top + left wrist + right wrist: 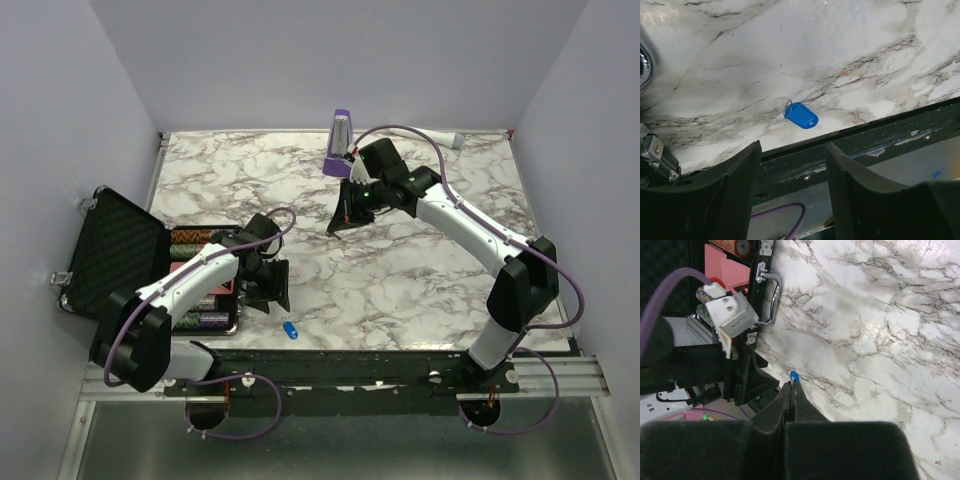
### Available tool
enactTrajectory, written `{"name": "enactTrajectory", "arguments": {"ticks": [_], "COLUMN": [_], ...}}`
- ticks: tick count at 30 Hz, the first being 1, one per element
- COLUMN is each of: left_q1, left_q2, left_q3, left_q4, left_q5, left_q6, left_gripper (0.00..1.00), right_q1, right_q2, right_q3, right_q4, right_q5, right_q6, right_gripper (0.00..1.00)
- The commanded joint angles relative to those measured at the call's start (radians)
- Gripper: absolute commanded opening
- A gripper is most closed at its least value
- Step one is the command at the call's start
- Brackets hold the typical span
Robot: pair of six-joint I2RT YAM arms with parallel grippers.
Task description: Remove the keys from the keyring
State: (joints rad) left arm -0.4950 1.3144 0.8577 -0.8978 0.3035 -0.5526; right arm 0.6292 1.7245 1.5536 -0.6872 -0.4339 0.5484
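A bright blue oblong key tag lies flat on the marble close to the table's front edge. In the left wrist view the blue tag (802, 115) carries a thin silvery keyring (786, 106) at its far end. My left gripper (275, 300) hovers just behind it, open and empty, and the wrist camera shows its fingers (794, 147) wide apart. Toward the back middle my right gripper (335, 228) hangs raised, well away from the blue tag. Its jaws (792, 384) are pressed together, and a thin pale sliver like a small silvery key sticks out at the tips.
An open black case (110, 250) holding poker chips (205, 300) sits at the left, right beside my left arm. A purple metronome-shaped block (341, 145) stands at the back behind the right gripper. A white cylinder (448, 141) lies at the back right. A black rail (400, 355) runs along the front edge.
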Motion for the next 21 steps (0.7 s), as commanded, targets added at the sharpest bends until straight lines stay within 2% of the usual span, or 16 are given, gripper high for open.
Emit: {"name": "enactTrajectory", "arguments": {"ticks": [1,8,21], "left_q1": [-0.033,-0.062,-0.063], "left_q2": [0.039,0.098,0.184], "left_q3": [-0.034,-0.068,-0.088], "left_q4": [0.069,0.125,0.186], "left_q5": [-0.003,-0.015,-0.02], "left_q6": [-0.023,-0.044,-0.052], "left_gripper": [0.61,0.58,0.4], "right_q1": [0.0,0.0,0.0], "right_q2": [-0.029,-0.005,0.0], "right_q3": [-0.003,0.016,0.017], "right_q4": [-0.031,-0.04,-0.051], "right_q5": [0.029,0.003,-0.009], "right_q6": [-0.041,-0.054,-0.079], "right_gripper": [0.01,0.01,0.01]}}
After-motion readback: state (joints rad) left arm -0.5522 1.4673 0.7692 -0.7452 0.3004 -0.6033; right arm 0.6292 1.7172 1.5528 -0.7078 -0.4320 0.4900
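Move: The blue-tagged keyring lies on the table under the open left gripper, about 7 cm below it, some 3 cm back and 3 cm to its right. The case handle stands roughly 9 cm ahead and 7 cm left of this hand, with the middle of the open case's tray about 8 cm ahead and 17 cm left. From the right hand the keyring is some 17 cm back, 10 cm left and 19 cm below. No touch on the keyring can be made out yet: the left hand sinks about 5 cm towards it, edging roughly a centimetre back and a centimetre right. The fingers, still pointing down with a lean to the right, narrow by about a third but stay open, while the wrist tips only some 5 degrees. ##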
